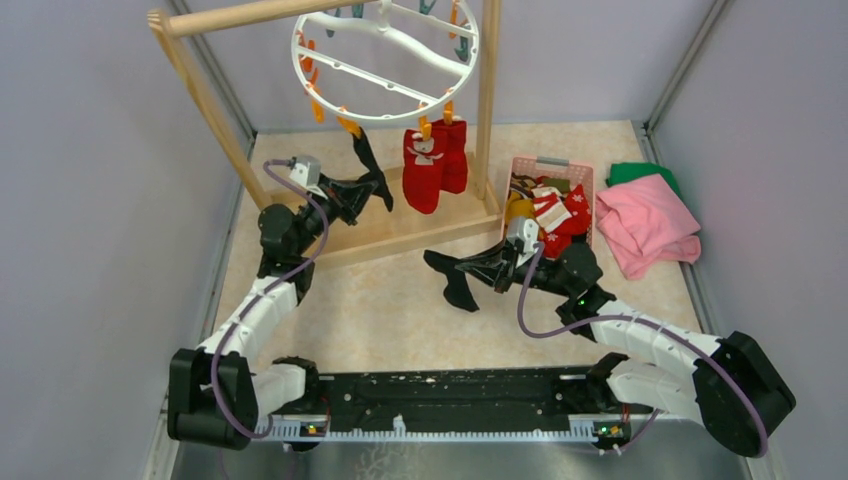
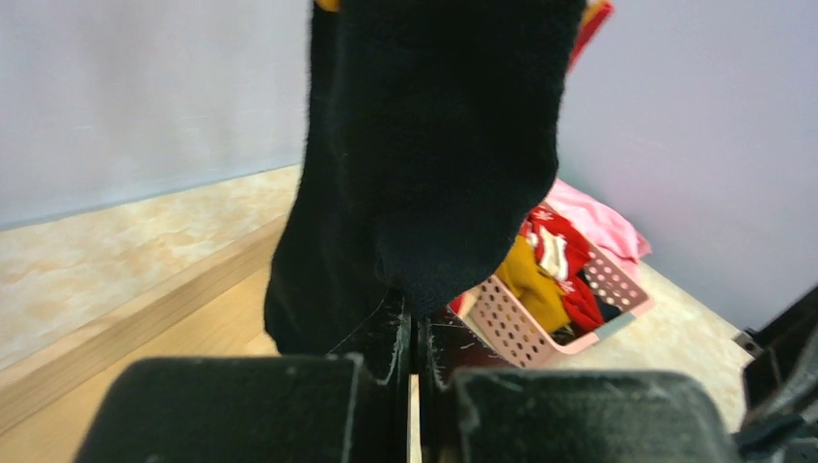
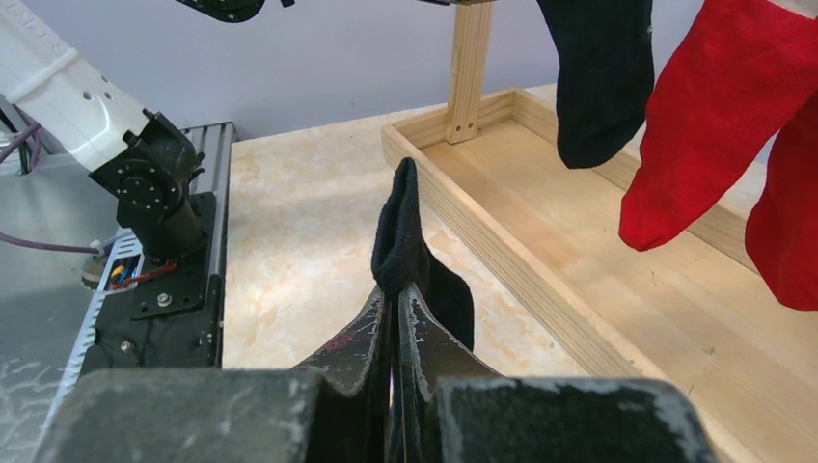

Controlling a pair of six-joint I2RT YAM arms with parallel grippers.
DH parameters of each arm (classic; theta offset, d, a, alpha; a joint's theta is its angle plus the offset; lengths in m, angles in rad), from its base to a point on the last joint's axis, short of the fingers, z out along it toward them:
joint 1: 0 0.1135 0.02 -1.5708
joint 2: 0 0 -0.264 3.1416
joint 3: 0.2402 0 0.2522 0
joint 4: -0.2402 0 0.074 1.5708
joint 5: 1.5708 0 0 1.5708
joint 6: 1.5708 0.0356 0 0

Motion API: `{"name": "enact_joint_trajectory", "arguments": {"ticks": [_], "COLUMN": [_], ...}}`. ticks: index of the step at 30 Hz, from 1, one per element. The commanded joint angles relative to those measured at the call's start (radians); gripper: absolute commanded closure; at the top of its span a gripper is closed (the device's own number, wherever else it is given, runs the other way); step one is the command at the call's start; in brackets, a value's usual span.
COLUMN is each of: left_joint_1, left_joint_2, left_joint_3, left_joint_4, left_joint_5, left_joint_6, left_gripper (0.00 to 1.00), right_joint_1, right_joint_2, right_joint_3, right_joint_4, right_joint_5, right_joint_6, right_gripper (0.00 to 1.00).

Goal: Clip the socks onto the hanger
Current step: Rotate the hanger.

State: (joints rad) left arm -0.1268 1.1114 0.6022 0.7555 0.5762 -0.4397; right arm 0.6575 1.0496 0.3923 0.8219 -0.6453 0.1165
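The white ring hanger (image 1: 385, 60) hangs from the wooden rack. Two red socks (image 1: 435, 165) dangle from its clips, and a black sock (image 1: 366, 160) hangs from an orange clip beside them. My left gripper (image 1: 379, 192) is shut on the lower end of that hanging black sock (image 2: 434, 145), whose toe hangs below the fingertips of the left gripper (image 2: 416, 323). My right gripper (image 1: 480, 268) is shut on a second black sock (image 1: 455, 278) well above the table in front of the rack. That sock (image 3: 405, 231) hangs from the closed right gripper (image 3: 395, 291).
The wooden rack has a slanted post (image 1: 205, 95), an upright (image 1: 488, 100) and a tray-like base (image 1: 420, 228). A pink basket (image 1: 590, 172) of mixed socks sits to the right, with a pink cloth (image 1: 645, 228) and a green cloth (image 1: 640, 172) beyond it.
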Motion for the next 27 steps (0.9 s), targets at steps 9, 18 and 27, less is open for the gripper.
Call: {"name": "enact_joint_trajectory", "arguments": {"ticks": [9, 18, 27], "left_joint_1": [-0.223, -0.316, -0.422], "left_joint_2": [0.127, 0.273, 0.411], "left_joint_3": [0.140, 0.319, 0.480], "left_joint_4": [0.130, 0.074, -0.011], "left_joint_5": [0.100, 0.039, -0.164], "left_joint_6": [0.081, 0.170, 0.323], "left_gripper": [1.00, 1.00, 1.00], "right_joint_1": [-0.014, -0.019, -0.029], "right_joint_2": [-0.017, -0.057, -0.093], "right_joint_3": [-0.001, -0.018, -0.034], "right_joint_4": [0.032, 0.028, 0.017], "right_joint_5": [-0.004, 0.033, 0.089], "right_joint_6": [0.007, 0.002, -0.005], "right_gripper": [1.00, 1.00, 1.00]}}
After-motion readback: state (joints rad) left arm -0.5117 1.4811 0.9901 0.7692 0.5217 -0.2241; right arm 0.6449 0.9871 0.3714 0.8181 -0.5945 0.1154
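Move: The black sock already in the left fingers hangs from an orange clip on the hanger's near rim, about 12 cm above that hand, 4 cm to its left and 2 cm ahead. The reindeer sock, whose place it is pulled towards, is roughly 9 cm right, 2 cm ahead and 3 cm higher; the plain red sock is some 14 cm right, 4 cm ahead, 4 cm higher. From the right hand, the reindeer sock is about 17 cm ahead, 7 cm left and 8 cm up. The black sock, still pinched low down in the left hand's shut fingers, is drawn about 15 cm to the right, towards the frame's right-hand post. The hand first eases back a little, then works forward again while climbing some 4 cm, turning clockwise by up to 20 degrees and tipping its fingers upward, so the sock pulls the hanger round by its clip. ##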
